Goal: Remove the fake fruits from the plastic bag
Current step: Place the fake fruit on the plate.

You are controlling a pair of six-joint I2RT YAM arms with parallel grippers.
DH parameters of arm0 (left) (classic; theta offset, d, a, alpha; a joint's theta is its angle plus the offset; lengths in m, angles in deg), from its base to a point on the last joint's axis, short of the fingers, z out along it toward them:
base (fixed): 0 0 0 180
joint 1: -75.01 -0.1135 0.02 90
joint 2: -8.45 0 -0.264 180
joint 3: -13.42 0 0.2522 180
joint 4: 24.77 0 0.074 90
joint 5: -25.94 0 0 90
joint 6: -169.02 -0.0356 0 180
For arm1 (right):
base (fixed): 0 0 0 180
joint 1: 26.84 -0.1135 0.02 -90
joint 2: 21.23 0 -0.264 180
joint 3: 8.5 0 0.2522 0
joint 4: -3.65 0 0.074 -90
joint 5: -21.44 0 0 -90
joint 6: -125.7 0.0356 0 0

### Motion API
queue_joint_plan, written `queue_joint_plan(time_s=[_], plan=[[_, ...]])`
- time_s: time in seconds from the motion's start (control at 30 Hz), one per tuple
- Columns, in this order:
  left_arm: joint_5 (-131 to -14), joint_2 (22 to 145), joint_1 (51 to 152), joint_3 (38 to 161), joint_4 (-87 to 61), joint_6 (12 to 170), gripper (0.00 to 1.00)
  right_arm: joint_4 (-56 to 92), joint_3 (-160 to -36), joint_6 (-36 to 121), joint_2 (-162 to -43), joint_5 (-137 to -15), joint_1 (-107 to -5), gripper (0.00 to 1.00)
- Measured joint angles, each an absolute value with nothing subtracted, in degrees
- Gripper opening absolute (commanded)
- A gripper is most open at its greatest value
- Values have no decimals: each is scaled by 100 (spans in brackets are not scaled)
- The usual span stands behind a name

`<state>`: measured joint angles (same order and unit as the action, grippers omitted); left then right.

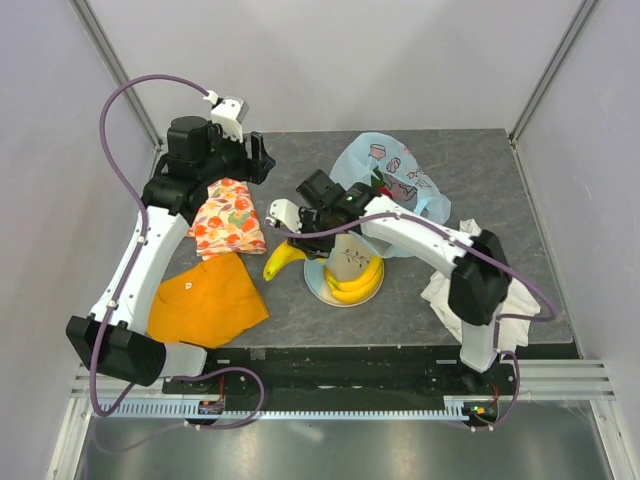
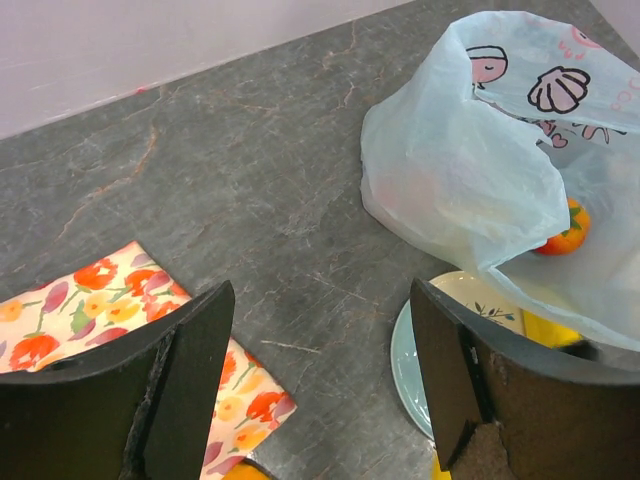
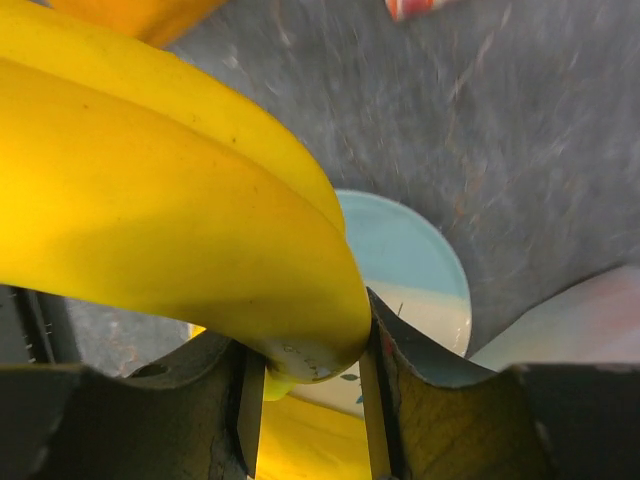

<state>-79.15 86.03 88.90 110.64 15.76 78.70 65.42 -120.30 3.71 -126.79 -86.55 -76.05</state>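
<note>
My right gripper (image 1: 312, 243) is shut on the end of a yellow banana bunch (image 3: 170, 220), held just above the left rim of a pale blue plate (image 1: 322, 287); the bunch sticks out left in the top view (image 1: 283, 258). More bananas (image 1: 357, 280) lie on the plate. The light-blue plastic bag (image 1: 392, 175) lies behind the plate, its mouth toward it. In the left wrist view a small orange fruit (image 2: 565, 232) shows inside the bag (image 2: 460, 170). My left gripper (image 2: 318, 380) is open and empty, above the table at the back left.
A fruit-patterned cloth (image 1: 228, 217) and an orange cloth (image 1: 206, 298) lie at the left. A white cloth (image 1: 440, 290) lies under the right arm. Grey walls stand on three sides.
</note>
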Motion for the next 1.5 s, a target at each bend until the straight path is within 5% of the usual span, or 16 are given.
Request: queue_joint_plan(time_s=[0.77,0.9,0.93,1.03,1.33,1.5], plan=[[-8173,8422,8697,10739,1545,7922,78,5683,-11153,-228,-13787,-5558,-7087,4],[-8234,8503,8697,10739,1547,7949,78,5381,-10963,-381,-13787,-5401,-7084,19],[-8243,8522,8697,10739,1545,7953,78,5291,-10943,-394,-13787,-5366,-7084,34],[-8260,8566,8697,10739,1541,7966,78,5184,-10891,-422,-13787,-5314,-7087,55],[-8391,8686,8695,10739,1515,8073,78,5403,-10655,-514,-13372,-5377,-7045,81],[-8466,8798,8691,10739,1447,8143,78,5962,-10939,-407,-12504,-5582,-7032,82]])
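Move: The plate, where the held banana bunch is headed, has its middle about 7 cm to the right hand's right, 4 cm ahead and 14 cm below. The bananas already on it lie roughly 10 cm right and 1 cm ahead; the plastic bag stands some 20 cm right and 21 cm ahead, the orange cloth about 25 cm left and 4 cm back. From the left hand the plate is around 21 cm right, 7 cm back and 30 cm down. The banana bunch, still gripped at its stem end, is lowered about 12 cm by the right hand, fast at first, while it swings some 10 cm forward and as far right to the plate's far side, the fingers tipping some 30 degrees towards straight down. There they open wide, let go, and rise about 9 cm. The empty left hand sinks 3 cm. ##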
